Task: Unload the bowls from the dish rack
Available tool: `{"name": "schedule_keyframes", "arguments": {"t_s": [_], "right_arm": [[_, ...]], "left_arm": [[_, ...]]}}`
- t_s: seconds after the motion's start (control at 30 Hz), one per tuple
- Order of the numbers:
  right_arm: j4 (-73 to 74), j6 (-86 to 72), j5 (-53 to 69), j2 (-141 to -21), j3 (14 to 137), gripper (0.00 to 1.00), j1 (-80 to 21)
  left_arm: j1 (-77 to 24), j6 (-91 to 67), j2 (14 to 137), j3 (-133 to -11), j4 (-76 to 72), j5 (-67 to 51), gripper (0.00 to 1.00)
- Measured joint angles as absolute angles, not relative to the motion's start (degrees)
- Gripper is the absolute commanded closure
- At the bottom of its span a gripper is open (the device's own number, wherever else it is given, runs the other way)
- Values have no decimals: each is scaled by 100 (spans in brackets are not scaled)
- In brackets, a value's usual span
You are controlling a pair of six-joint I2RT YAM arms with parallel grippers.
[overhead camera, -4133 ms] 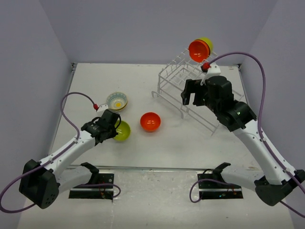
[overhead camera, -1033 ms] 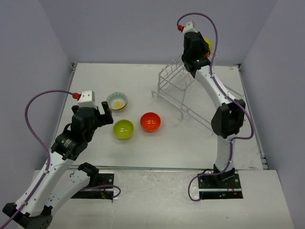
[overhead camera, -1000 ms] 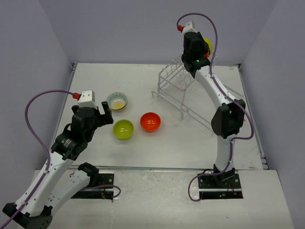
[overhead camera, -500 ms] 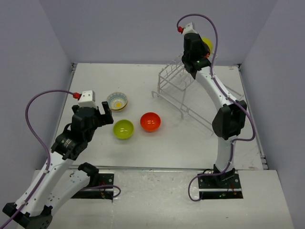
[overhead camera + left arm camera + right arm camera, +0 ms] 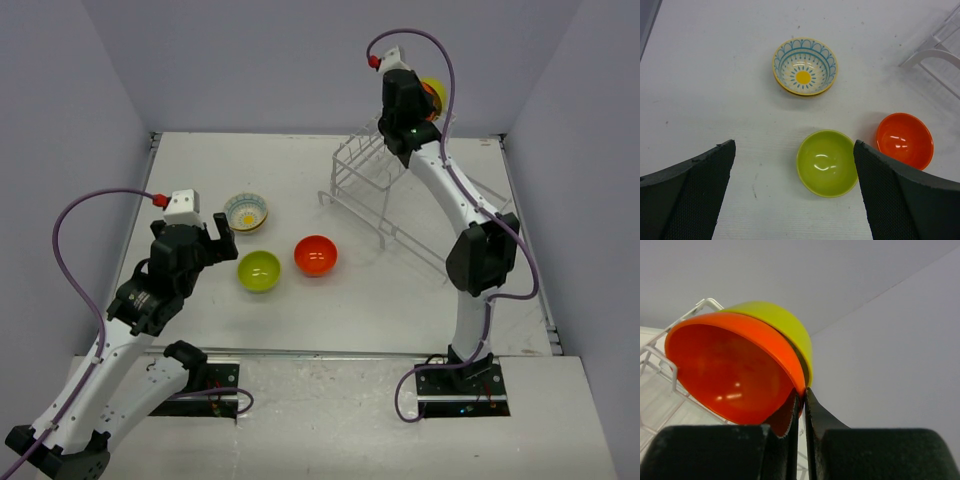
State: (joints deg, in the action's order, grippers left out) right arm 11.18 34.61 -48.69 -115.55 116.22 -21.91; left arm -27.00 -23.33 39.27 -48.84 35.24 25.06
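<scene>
The white wire dish rack (image 5: 365,172) stands at the back right. An orange-red bowl (image 5: 730,370) leans on edge at its top, with a yellow-green bowl (image 5: 782,322) right behind it. My right gripper (image 5: 802,390) is shut on the orange-red bowl's rim; from above, that gripper (image 5: 408,118) hides most of both bowls. On the table lie a cream bowl with blue pattern (image 5: 804,66), a lime-green bowl (image 5: 827,162) and another orange-red bowl (image 5: 905,140). My left gripper (image 5: 794,150) hovers open above the lime-green bowl, holding nothing.
The rack's long sloping rails (image 5: 425,245) run toward the front right. A rack leg (image 5: 940,50) shows at the left wrist view's upper right. Grey walls close in the table at the back and sides. The right arm (image 5: 470,230) stretches over the rack.
My right gripper's jaws have closed on the orange-red bowl's rim in the rack, and the wrist has crept slightly to the left. The left arm has risen and its gripper has opened; the table bowls have not moved.
</scene>
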Motion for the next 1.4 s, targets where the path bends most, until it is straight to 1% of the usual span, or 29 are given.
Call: {"name": "schedule_keyframes", "arguments": {"t_s": [0.37,0.57,0.67,0.8,0.97,1.17,1.27,1.4], "right_arm": [[941,3531,-4858,-10995,11483,100,-2510],[1059,3323,-4807,-10761,11478,100,-2600],[1341,3048,-4755,-10602,11424,100,-2652],[2191,2209,-4429,-10219,11406,100,-2864],[3179,862,-3389,-9306,11163,100,-3288],[3433,-709,-1529,-8071,9607,100,-3677],[3441,-1247,-849,-8071,8914,100,-3754],[3575,-1732,-392,-8506,8254,100,-3826]], "left_arm": [[-2700,-2333,3924,-4884,3524,2508,0],[-2700,-2333,3924,-4884,3527,2508,0],[-2700,-2333,3924,-4884,3527,2508,0],[-2698,-2335,3909,-4884,3529,2541,0],[-2611,-2340,3824,-4884,3531,2648,0],[-2515,-2340,3769,-4884,3535,2753,0],[-2512,-2340,3769,-4884,3535,2766,0],[-2512,-2340,3769,-4884,3535,2775,0]]}}
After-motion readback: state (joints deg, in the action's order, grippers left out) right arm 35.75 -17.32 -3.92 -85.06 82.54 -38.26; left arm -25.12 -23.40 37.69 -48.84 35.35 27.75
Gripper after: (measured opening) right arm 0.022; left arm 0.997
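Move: The right hand already pinches the rim of the orange bowl in the rack; the red bowl on the table lies about 14 cm back, 25 cm left and 32 cm below it. On the table, the green bowl is some 17 cm back and 38 cm left, the patterned bowls level with the hand and 43 cm left. In the rack, the lime bowl is about 8 cm ahead and 2 cm left, roughly level. From the left hand, the red bowl is about 16 cm ahead, 21 cm right, 21 cm below. Keeping its pinch on the orange bowl's rim, the right hand first rises about 6 cm while easing back and left out of the rack, then sweeps faster back and left towards the red bowl on the table, finally dropping steeply, for a net 23 cm back, 19 cm left and 9 cm down. Mostly during the sweep and drop, the wrist rolls so the hand's left side rises some 50 degrees, and the shut fingers swing from forward-right and nearly level to forward-left and slanting down. ##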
